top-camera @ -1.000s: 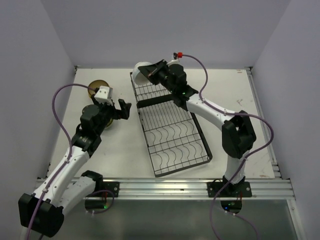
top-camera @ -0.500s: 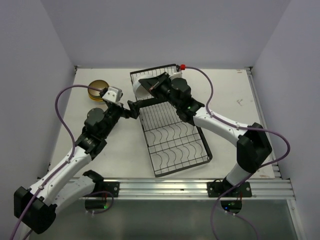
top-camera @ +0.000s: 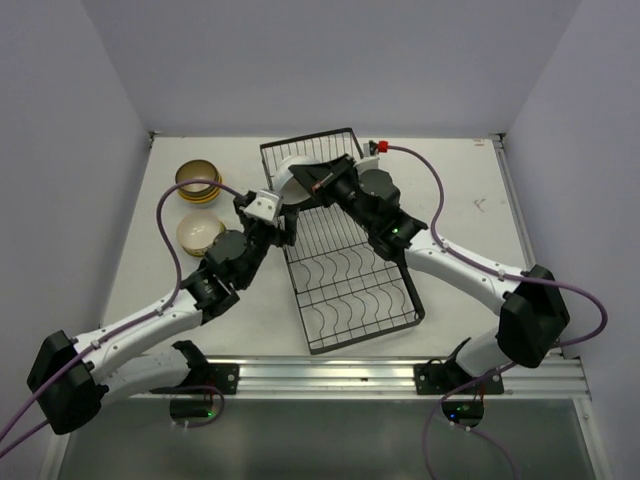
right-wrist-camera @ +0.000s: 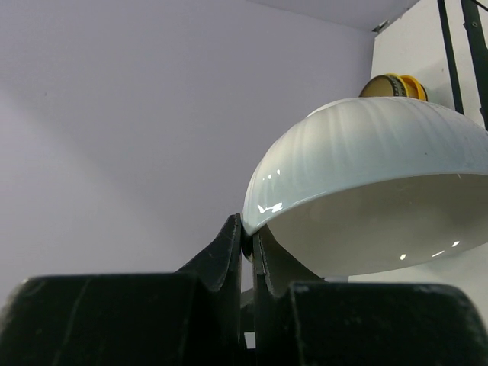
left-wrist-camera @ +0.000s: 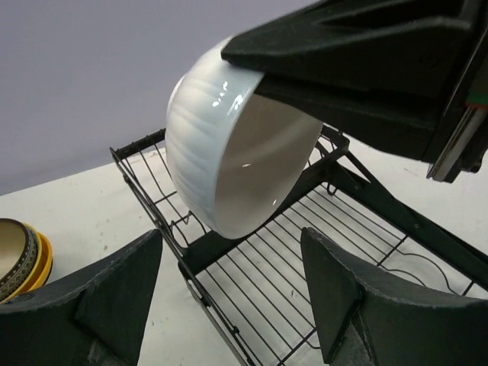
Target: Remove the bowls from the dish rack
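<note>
The black wire dish rack (top-camera: 345, 262) lies slanted mid-table and holds no bowls on its wires. My right gripper (top-camera: 318, 180) is shut on the rim of a white ribbed bowl (top-camera: 294, 172) and holds it tilted in the air above the rack's small far section. The pinch on the rim shows in the right wrist view (right-wrist-camera: 247, 236), with the bowl (right-wrist-camera: 374, 168) above the fingers. My left gripper (top-camera: 284, 224) is open and empty at the rack's left edge, just below the bowl. In the left wrist view, the bowl (left-wrist-camera: 221, 145) hangs above and between the open fingers (left-wrist-camera: 114, 297).
A stack of bowls, dark patterned over yellow (top-camera: 198, 182), stands at the far left of the table. It also shows in the left wrist view (left-wrist-camera: 19, 255). A cream bowl (top-camera: 200, 233) sits just nearer. Pale grey walls close in the table.
My left arm has swung right, from beside the cream bowl to the rack's left edge. My right gripper has carried the white bowl nearer, over the rack's small section.
</note>
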### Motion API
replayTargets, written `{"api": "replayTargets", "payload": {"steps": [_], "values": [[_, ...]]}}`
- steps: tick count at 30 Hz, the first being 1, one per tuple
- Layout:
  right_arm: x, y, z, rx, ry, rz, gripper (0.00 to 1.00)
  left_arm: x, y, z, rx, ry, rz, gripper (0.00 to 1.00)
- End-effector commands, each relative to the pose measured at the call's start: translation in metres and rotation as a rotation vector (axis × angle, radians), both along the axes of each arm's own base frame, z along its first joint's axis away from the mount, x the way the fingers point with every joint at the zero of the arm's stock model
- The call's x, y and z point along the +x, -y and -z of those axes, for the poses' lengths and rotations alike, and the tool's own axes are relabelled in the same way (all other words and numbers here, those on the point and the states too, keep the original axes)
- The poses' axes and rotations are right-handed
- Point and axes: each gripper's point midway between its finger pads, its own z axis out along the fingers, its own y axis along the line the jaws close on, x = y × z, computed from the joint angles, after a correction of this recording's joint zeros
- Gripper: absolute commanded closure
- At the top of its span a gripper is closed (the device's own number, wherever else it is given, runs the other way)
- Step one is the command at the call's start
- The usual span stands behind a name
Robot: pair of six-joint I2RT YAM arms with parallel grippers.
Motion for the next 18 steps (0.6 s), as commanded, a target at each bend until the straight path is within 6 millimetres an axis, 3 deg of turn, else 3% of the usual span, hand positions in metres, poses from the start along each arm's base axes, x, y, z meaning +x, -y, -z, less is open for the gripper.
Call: {"api": "replayTargets", "payload": {"steps": [1,5,12,18], "values": [[-0.014,0.020,-0.064,0.148,0.109,0.027,1.00,0.002,-0.013,-0.025,0.014,0.104,-0.147,0.26],[-0.019,0.022,-0.058,0.158,0.090,0.016,1.00,0.000,-0.009,-0.035,-0.011,0.130,-0.170,0.36],[-0.028,0.019,-0.051,0.181,0.062,-0.020,1.00,0.004,-0.008,-0.045,-0.057,0.176,-0.204,0.42],[-0.034,0.020,-0.053,0.226,0.039,-0.035,1.00,0.011,-0.001,-0.037,0.015,0.202,-0.205,0.46]]}}
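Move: The white bowl hangs on edge from the right fingers, its middle about 4 cm ahead of the right hand, 1 cm left and 5 cm below. From the open left hand it lies some 7 cm ahead, 3 cm right and 3 cm higher. Well below the left hand, by 23 to 24 cm, the bowl stack stands about 17 cm ahead and 22 cm left, the single bowl 4 cm ahead and 21 cm left, and the rack's middle 3 cm ahead and 13 cm right. The white bowl, still pinched by its upper rim, is brought back about 2 cm by the right hand, which rises slightly and then sinks to end a little lower. The left hand eases back a touch, then forward and up just over 1 cm towards the bowl's near rim, turning some 10 degrees counter-clockwise and tipping up slightly while its fingers narrow without shutting. ##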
